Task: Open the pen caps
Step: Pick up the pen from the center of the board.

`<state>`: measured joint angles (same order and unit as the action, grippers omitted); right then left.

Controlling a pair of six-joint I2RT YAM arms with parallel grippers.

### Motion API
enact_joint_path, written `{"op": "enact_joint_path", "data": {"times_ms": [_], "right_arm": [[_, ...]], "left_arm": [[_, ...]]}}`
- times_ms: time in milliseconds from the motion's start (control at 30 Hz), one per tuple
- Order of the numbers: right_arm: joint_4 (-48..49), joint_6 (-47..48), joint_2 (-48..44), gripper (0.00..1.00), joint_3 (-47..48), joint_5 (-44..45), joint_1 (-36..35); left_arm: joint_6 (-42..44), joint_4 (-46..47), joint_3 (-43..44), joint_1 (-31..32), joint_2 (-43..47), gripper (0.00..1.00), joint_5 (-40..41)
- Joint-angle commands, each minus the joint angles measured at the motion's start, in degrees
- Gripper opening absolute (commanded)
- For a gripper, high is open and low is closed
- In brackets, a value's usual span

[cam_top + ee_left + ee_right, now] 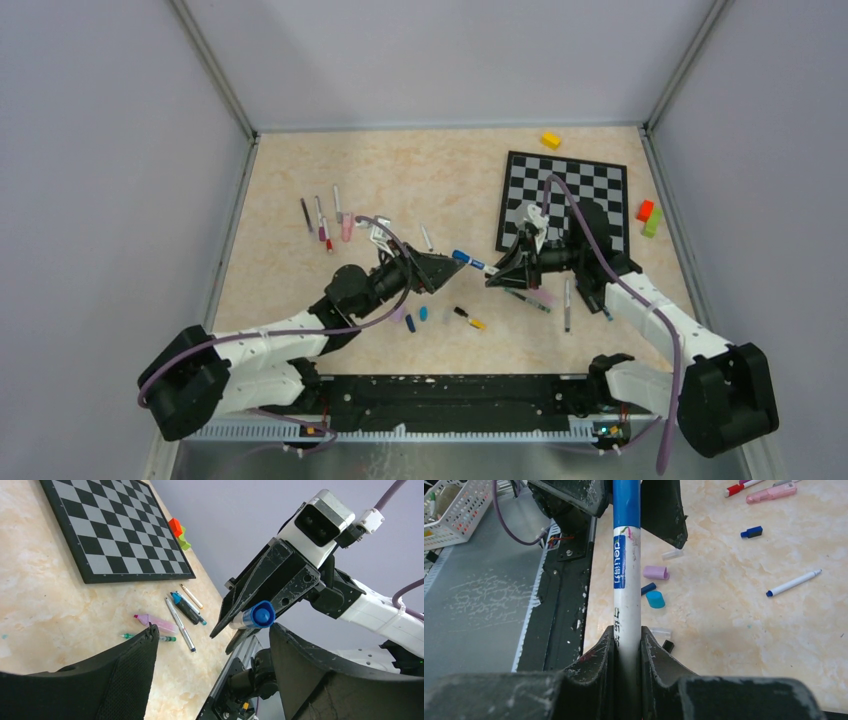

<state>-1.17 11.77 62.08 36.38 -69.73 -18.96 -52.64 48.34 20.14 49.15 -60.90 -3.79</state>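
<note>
A white pen [626, 595] with a blue pen cap [626, 502] on its end is held above the table, and my right gripper [627, 635] is shut on its barrel. My left gripper [212, 630] is open, with its fingers wide apart on either side of the blue cap [260, 615]; the cap sits close to the right finger. From above, the two grippers [450, 268] [492, 280] face each other with the pen [468, 260] between them. Loose caps lie on the table below: lilac [655, 572], blue [655, 599], navy [648, 588], clear [672, 554] and black [668, 646].
A chessboard [565, 200] lies at the back right, with a yellow block [551, 140] behind it and red and green blocks [648, 215] beside it. Several pens [565, 300] lie at the left [325, 225] and under my right arm. A pink highlighter [155, 623] lies near them.
</note>
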Motion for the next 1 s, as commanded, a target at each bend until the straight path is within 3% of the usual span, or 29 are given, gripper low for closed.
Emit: {"op": "enact_joint_path", "data": {"times_ms": [0, 167, 433, 733, 967], "right_arm": [[4.5, -2.6, 0.6, 0.00, -0.3, -0.7, -0.5], [3.7, -1.5, 1.3, 0.00, -0.2, 1.0, -1.5], [2.4, -0.1, 2.0, 0.00, 0.1, 3.6, -2.3], [1.8, 0.8, 2.3, 0.00, 0.0, 3.9, -2.4], [1.4, 1.7, 2.8, 0.00, -0.2, 3.7, -2.4]], "left_arm": [[-1.1, 7.3, 4.3, 1.3, -2.9, 0.82, 0.4], [-0.8, 8.2, 5.9, 2.6, -5.3, 0.74, 1.3], [-1.3, 9.3, 8.0, 3.5, -8.7, 0.37, 0.1], [1.3, 8.9, 7.8, 3.7, -7.4, 0.07, 2.5], [3.2, 13.2, 6.1, 3.5, -3.0, 0.05, 10.1]]}}
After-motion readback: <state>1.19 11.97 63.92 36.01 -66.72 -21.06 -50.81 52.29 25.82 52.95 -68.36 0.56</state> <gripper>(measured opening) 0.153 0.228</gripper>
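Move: The blue cap of the marker held by the right hand is about 4 cm to the left hand's right, 1 cm ahead and 2 cm above. On the table, some 12 cm below the left hand, the yellow pen is about 7 cm back and 6 cm to the right, the loose white marker 11 cm ahead and 4 cm left, and the light-blue cap 6 cm back and 5 cm left. From the right hand, the marker's cap is roughly 7 cm left, 1 cm ahead and 3 cm higher. The left fingers close from wide open and pinch the blue cap, the hand having slid about 3.5 cm to the right onto it while rising some 2 cm. It then eases barely 1 cm back left and slightly up, still gripping. The right hand keeps its hold on the marker's body and drifts about 1 cm left and down, towards the left hand. ##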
